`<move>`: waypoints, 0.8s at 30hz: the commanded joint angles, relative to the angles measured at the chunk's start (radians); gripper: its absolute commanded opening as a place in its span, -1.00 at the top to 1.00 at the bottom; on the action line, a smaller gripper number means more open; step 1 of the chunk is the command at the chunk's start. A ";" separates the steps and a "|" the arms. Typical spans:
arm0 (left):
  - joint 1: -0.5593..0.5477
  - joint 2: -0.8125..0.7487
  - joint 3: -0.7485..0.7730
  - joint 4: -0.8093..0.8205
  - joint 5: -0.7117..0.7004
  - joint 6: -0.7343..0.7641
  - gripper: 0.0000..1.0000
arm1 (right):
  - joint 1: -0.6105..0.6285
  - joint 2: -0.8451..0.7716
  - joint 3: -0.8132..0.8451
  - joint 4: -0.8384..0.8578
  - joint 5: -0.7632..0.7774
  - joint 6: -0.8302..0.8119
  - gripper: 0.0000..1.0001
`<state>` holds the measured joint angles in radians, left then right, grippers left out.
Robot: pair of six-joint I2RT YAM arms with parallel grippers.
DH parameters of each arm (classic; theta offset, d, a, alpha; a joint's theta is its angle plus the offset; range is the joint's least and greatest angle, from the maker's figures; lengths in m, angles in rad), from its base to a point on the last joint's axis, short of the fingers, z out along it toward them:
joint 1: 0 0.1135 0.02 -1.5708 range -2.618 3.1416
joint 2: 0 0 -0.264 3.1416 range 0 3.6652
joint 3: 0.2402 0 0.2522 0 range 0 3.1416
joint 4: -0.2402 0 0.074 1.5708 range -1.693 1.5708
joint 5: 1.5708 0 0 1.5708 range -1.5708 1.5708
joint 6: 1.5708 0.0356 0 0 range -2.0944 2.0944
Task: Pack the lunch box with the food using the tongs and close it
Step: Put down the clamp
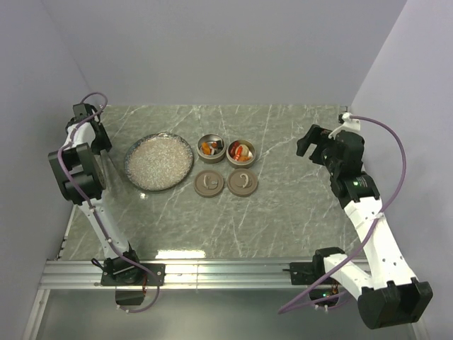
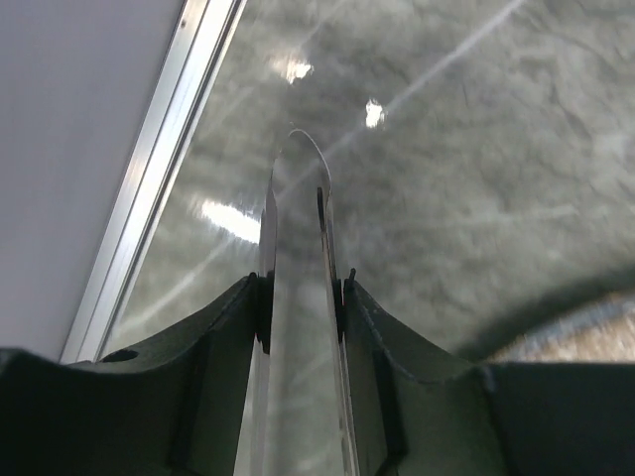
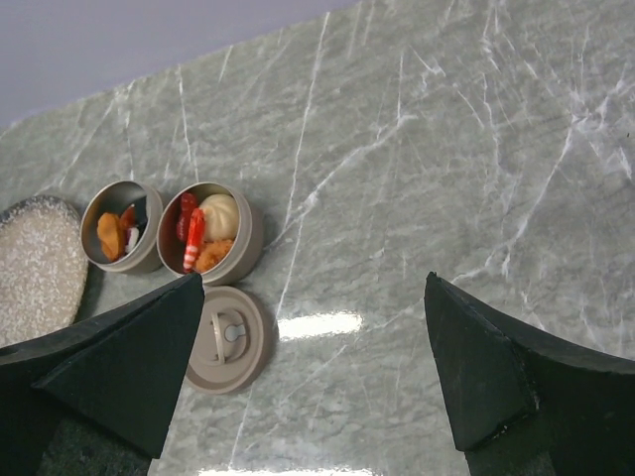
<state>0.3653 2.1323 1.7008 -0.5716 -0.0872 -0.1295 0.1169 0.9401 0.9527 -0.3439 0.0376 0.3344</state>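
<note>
The lunch box is two round tan tins (image 1: pixel 211 148) (image 1: pixel 241 151) standing open side by side at the table's middle. Both hold the food (image 3: pixel 198 238), orange, red and white pieces. Their two lids (image 1: pixel 209 183) (image 1: pixel 243 182) lie flat just in front. My left gripper (image 2: pixel 303 288) is at the far left of the table, opening around the tongs (image 2: pixel 298 228), whose two thin metal arms run out between its fingers and press against both pads. My right gripper (image 3: pixel 313 283) hangs open and empty above the marble, to the right of the tins.
A speckled grey round plate (image 1: pixel 159 162) sits left of the tins, close to the left arm. An aluminium rail (image 2: pixel 149 188) edges the table on the left. Grey walls close in the back and both sides.
</note>
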 commanded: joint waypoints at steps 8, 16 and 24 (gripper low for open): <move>0.000 0.075 0.097 0.062 0.017 0.045 -0.30 | -0.003 0.052 0.095 -0.020 0.025 -0.012 -0.96; -0.002 0.049 0.106 0.076 -0.003 0.036 -0.99 | -0.003 0.060 0.119 -0.029 0.042 -0.023 -0.96; -0.002 -0.150 0.050 0.125 0.000 0.016 -0.99 | -0.003 0.062 0.123 -0.035 0.012 -0.041 -0.95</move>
<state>0.3653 2.1433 1.7477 -0.5144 -0.0929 -0.0956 0.1173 1.0042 1.0302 -0.3859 0.0616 0.3130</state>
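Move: The clamp, still held, is to be laid about 2 cm ahead of the left hand, 1 cm to its left and some 3 cm below. The plate's middle is roughly 22 cm to this hand's right and 8 cm back; the left lunch box bowl is about 42 cm right and 3 cm back. From the right hand the laying spot is some 73 cm left, 14 cm ahead and 25 cm below. Ease the left gripper forward and down about 2 cm each, drifting slightly left, to the table strip between the plate and the table's left edge. Once low, spread the fingers from roughly half open to fully open to let go of the clamp's legs, then lift clear by some 3–4 cm, nearly straight up. ##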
